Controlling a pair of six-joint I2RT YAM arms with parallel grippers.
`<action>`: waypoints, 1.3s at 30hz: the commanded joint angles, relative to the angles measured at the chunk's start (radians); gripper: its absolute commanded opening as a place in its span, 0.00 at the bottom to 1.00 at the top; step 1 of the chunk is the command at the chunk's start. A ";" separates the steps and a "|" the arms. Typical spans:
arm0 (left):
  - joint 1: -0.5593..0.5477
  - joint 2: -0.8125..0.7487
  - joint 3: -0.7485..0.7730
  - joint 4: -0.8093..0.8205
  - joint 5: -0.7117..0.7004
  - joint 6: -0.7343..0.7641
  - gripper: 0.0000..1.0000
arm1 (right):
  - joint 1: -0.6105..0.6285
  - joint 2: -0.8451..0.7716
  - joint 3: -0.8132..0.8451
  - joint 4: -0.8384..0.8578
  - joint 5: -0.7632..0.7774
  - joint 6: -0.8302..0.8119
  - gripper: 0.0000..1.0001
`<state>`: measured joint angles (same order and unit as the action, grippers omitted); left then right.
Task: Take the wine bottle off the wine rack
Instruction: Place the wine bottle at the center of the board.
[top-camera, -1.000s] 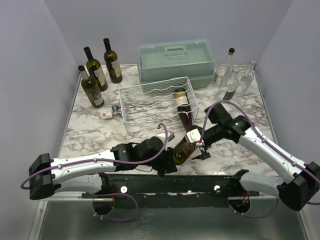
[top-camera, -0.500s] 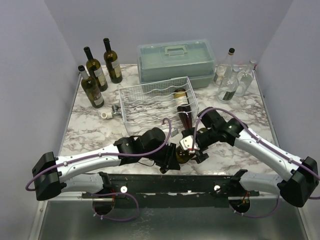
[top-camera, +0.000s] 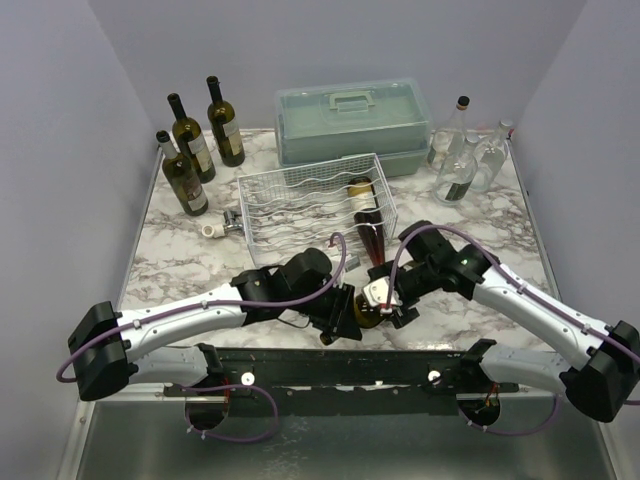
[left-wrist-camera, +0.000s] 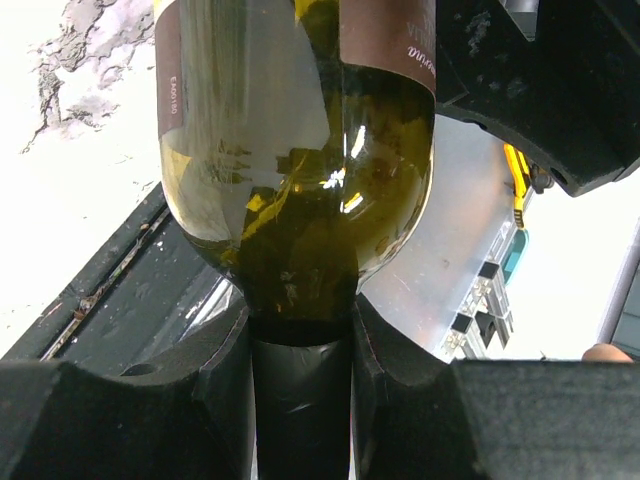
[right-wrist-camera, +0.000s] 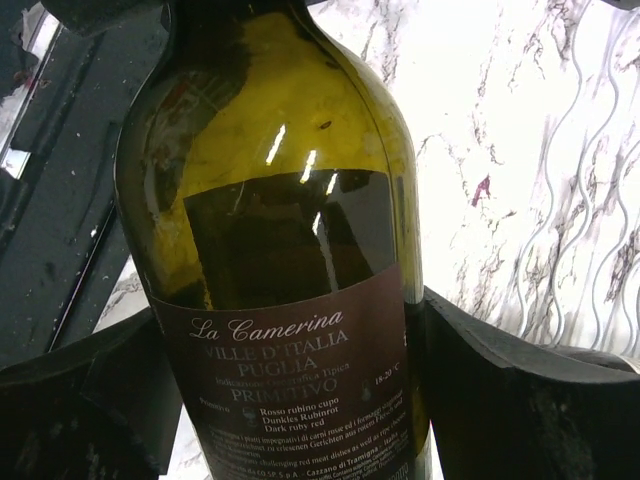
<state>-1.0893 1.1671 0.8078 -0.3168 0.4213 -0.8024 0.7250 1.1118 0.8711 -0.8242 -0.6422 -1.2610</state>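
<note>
The wine bottle (top-camera: 364, 306), dark green glass with a brown label, lies low over the table's near edge, in front of the white wire wine rack (top-camera: 300, 205). My left gripper (top-camera: 343, 322) is shut on its black-foiled neck (left-wrist-camera: 300, 400), and the bottle (left-wrist-camera: 300, 150) fills the left wrist view above the left gripper (left-wrist-camera: 300, 345). My right gripper (top-camera: 385, 292) straddles the bottle's body (right-wrist-camera: 290, 330); its fingers (right-wrist-camera: 500, 400) press both sides at the label. In the right wrist view the rack's wavy wires (right-wrist-camera: 590, 200) show at the right.
A cream-labelled bottle (top-camera: 362, 195) lies in the rack's right groove. Three dark bottles (top-camera: 200, 150) stand at back left and clear bottles (top-camera: 462, 150) at back right. A grey-green case (top-camera: 352, 120) sits behind the rack. A small white part (top-camera: 213, 229) lies left of it.
My right gripper has moved down a little at the bottle's body and its fingers have narrowed against it. The left arm has shifted right with the neck still gripped.
</note>
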 joint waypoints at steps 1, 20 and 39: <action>0.026 -0.022 0.064 0.146 0.034 0.002 0.09 | 0.006 -0.046 -0.036 0.042 0.001 0.020 0.24; 0.068 -0.053 0.021 0.221 0.069 -0.015 0.89 | -0.127 -0.134 -0.136 0.202 -0.163 0.250 0.00; 0.080 -0.254 -0.012 0.353 -0.151 0.222 0.99 | -0.312 -0.175 -0.186 0.294 -0.304 0.405 0.00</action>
<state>-1.0134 0.9825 0.8093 -0.0257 0.3584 -0.6937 0.4564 0.9607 0.6769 -0.6247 -0.8532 -0.9302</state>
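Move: The wine bottle lies roughly level between the grippers, its neck in the left fingers: its middle is about 11 cm right of the left hand, 6 cm ahead and 2 cm lower. The right gripper already grips the body, the middle about 3 cm to its left, 2 cm back and level with it. From the right hand, the dark red bottle still racked is some 30 cm ahead, 3 cm left and 10 cm lower; the rack's middle is roughly 32 cm ahead, 18 cm left, also 10 cm lower. Open the left gripper from the bottle's neck to nearly full width and lift it clear, about 11 cm up and some 5 cm forward, swinging its fingertips up towards level. Keep the right fingers closed on the body meanwhile, easing that hand 2 to 3 cm right while turning it about 20 degrees clockwise and raising its fingertips a little. ##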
